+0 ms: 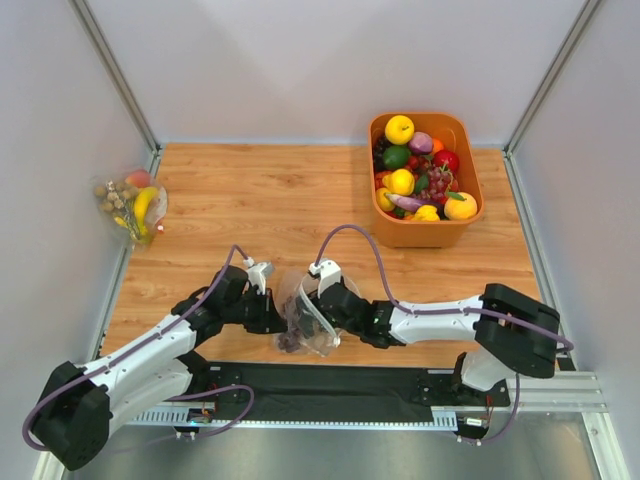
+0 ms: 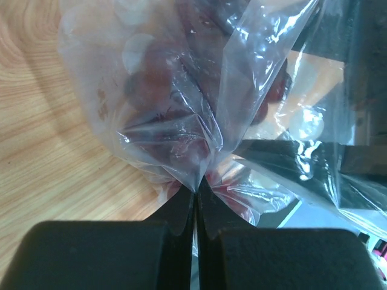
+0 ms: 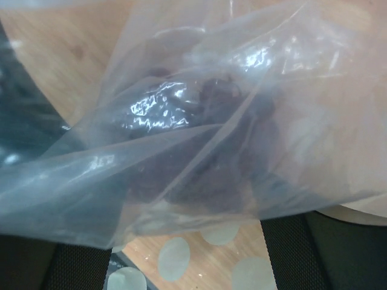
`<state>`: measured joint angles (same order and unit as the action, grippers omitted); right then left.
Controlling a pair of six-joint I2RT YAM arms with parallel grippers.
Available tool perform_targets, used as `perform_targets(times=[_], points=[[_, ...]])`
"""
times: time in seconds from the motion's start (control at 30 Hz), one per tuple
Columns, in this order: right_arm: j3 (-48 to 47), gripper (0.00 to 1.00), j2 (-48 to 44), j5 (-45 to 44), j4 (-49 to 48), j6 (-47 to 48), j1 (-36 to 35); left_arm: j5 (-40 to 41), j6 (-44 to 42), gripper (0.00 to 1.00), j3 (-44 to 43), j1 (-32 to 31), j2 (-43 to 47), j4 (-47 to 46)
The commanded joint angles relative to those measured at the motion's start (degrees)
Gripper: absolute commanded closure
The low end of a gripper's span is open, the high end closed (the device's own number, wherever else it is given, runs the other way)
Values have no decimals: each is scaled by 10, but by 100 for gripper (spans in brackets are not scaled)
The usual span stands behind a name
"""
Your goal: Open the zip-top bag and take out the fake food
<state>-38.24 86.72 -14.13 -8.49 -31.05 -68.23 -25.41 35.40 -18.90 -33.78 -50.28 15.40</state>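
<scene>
The zip-top bag (image 1: 305, 322), clear with pale round spots, hangs between my two grippers above the table's near edge. A bunch of dark purple grapes (image 2: 160, 78) shows through it, and also in the right wrist view (image 3: 205, 151). My left gripper (image 1: 278, 318) is shut, pinching a fold of the bag's plastic (image 2: 196, 188). My right gripper (image 1: 330, 312) is at the bag's other side. Its fingers (image 3: 293, 254) stand wide apart, with spotted film draped across the gap (image 3: 181, 241). I cannot see the round orange-yellow fruit or the small yellow fruit in the bag.
An orange bin (image 1: 432, 236) full of mixed plastic fruit stands at the back right. A second clear bag (image 1: 135, 205) with banana, peach and nuts lies at the table's left edge by the wall. White walls enclose the wooden table (image 1: 270, 200).
</scene>
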Motion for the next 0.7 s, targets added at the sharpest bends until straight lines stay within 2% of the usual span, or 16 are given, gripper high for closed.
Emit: perform_targets(times=[0.0, 0.17, 0.27, 0.3, 0.37, 0.4, 0.5, 0.63, 0.67], points=[[-3, 14, 19, -55, -57, 1, -3, -32, -8, 100, 0, -6, -3, -31], [-3, 16, 49, -45, -105, 21, -3, -34, -8, 100, 0, -9, -6, -35], [0, 31, 64, -26, -142, 37, -3, -36, -8, 100, 1, -11, -9, -35], [2, 41, 70, -22, -149, 38, -4, -36, -8, 100, 1, -11, -9, -35], [5, 49, 72, -16, -166, 45, -4, -35, -8, 100, 1, -12, -9, -35], [5, 57, 72, -14, -168, 47, -3, -36, -8, 100, 1, -12, -9, -35], [7, 73, 69, -12, -155, 49, -4, -32, -9, 100, -1, -12, -8, -34], [17, 78, 53, -9, -130, 49, -6, -15, -9, 100, -7, -12, -6, -18], [25, 82, 44, -12, -126, 49, -8, -10, -10, 100, -10, -12, -4, -13]])
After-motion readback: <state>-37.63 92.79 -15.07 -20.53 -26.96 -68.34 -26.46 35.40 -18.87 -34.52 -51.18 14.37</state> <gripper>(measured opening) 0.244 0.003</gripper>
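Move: The purple grapes lie inside the bag, their middle about 3 cm to the left of the right hand, roughly level with it fore and aft and 2 cm lower. The bag's zip rim crosses some 2 cm back and 2 cm to the right of that hand, and the orange bin stands about 30 cm ahead and 25 cm to its right. From the left hand, the grapes are some 4 cm to the right, 2 cm ahead and 3 cm below. With its spread fingers already in under the film, the right hand eases about 1.5 cm forward and slightly down, then slides some 2 cm left into the grapes while the fingers close from wide open to about a quarter, the wrist tilting up only some 5 degrees. The left hand stays almost still, fingers shut, and keeps its pinch on the closed end of the bag, bracing it against the reach. ##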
